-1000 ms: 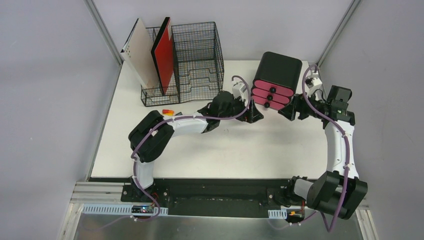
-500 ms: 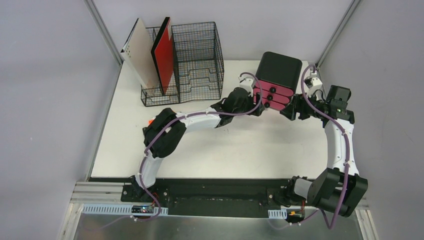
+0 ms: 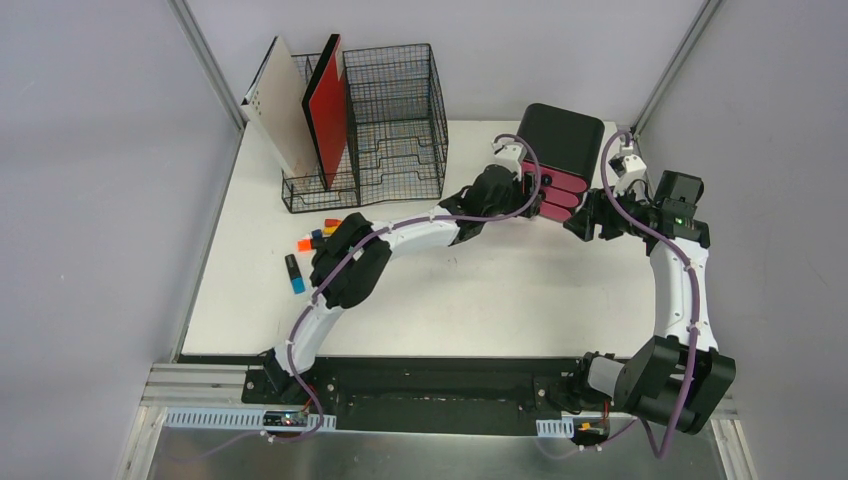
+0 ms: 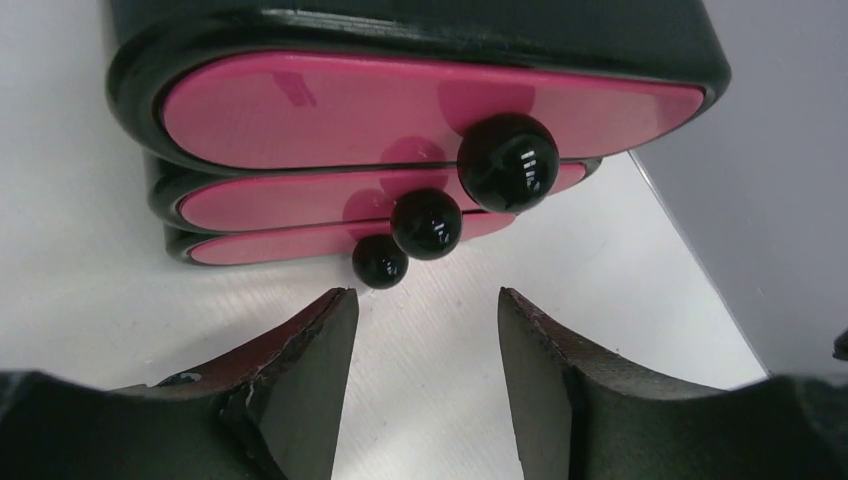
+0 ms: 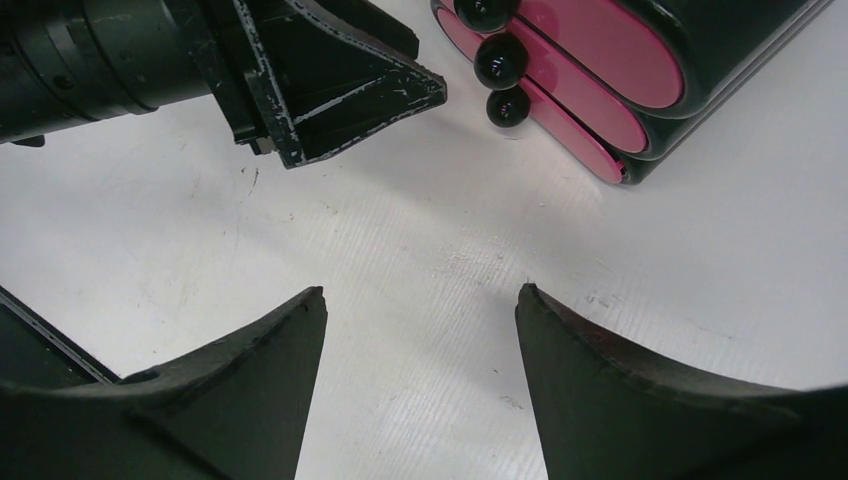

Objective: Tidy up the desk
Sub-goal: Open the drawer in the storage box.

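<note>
The white desk [image 3: 500,290] carries a black box with three pink drawers [image 3: 556,140] at the back right. My left gripper [image 3: 524,196] reaches up to the drawer fronts. In the left wrist view its jaws [image 4: 428,300] stand open with only bare desk between them, just short of the lowest black knob [image 4: 380,262]. The drawers [image 4: 330,105] look pushed in. My right gripper [image 3: 586,222] hovers right of the box, open and empty [image 5: 420,295]. From there I see the left gripper's fingers [image 5: 340,90] beside the knobs [image 5: 498,62].
A black wire-mesh organizer [image 3: 392,120] with a beige board [image 3: 285,105] and a red-and-black book [image 3: 328,110] stands at the back left. Several markers [image 3: 296,274] lie near the left arm's elbow, more [image 3: 333,224] in front of the organizer. Grey walls enclose the desk.
The left arm has stretched rightward and away to the drawer box, and its jaws have narrowed. Markers under the arm have come into view. The right arm has barely moved.
</note>
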{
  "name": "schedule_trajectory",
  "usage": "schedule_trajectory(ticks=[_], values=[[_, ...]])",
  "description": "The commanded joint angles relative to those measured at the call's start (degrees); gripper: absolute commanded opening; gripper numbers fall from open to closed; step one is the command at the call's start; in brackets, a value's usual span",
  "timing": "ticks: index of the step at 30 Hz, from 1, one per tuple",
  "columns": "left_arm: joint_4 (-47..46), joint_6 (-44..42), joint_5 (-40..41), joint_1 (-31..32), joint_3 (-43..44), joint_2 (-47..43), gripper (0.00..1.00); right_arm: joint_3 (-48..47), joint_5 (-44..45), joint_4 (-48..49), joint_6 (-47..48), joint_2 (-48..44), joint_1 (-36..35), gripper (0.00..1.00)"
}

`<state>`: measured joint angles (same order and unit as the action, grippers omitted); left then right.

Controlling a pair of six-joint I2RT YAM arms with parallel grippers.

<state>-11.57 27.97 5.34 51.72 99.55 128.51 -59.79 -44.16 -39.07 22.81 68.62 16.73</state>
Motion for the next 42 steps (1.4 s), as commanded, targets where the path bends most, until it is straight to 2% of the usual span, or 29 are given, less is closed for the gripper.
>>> schedule_trajectory(ticks=[1,13,28,37,42], values=[[0.86,1.91,2.33,0.10,5.45,2.12,0.54,-0.61,0.22,1.97,1.10,-2.30,0.45,0.72],[2.16,7.09,2.68,-0.46,11.53,7.18,0.51,-0.44,-0.74,2.07,1.27,-2.73,0.58,0.72],[2.95,15.27,7.14,-0.93,15.39,10.72,0.50,-0.27,-1.43,2.04,1.63,-2.68,0.67,0.72],[4.41,18.68,9.51,-1.01,17.77,12.90,0.35,-0.24,-1.59,2.06,1.87,-2.54,0.67,0.72],[4.71,18.61,9.44,-1.01,16.19,11.54,0.18,-0.24,-1.80,2.02,1.89,-2.46,0.67,0.72]])
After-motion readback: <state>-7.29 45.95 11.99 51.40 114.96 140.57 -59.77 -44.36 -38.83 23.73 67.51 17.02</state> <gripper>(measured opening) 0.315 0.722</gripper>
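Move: In front of the left fingers is the middle drawer's knob, about 5 cm ahead, 3 cm to the right and 3 cm lower. The top knob stands some 5 cm straight above that middle knob, and the bottom knob roughly 4 cm below it. From the right hand, which sits idle, the middle knob lies about 11 cm ahead, 7 cm to the left and some 7 cm lower. Reaching forward and to the right about 5 cm while sinking some 2 cm, the left hand brings its half-open fingers around the storage box's middle knob. On the way the wrist rolls about 20 degrees, its left side dipping, and swings slightly counter-clockwise; at the end the fingers close and pinch the knob at their tips. ##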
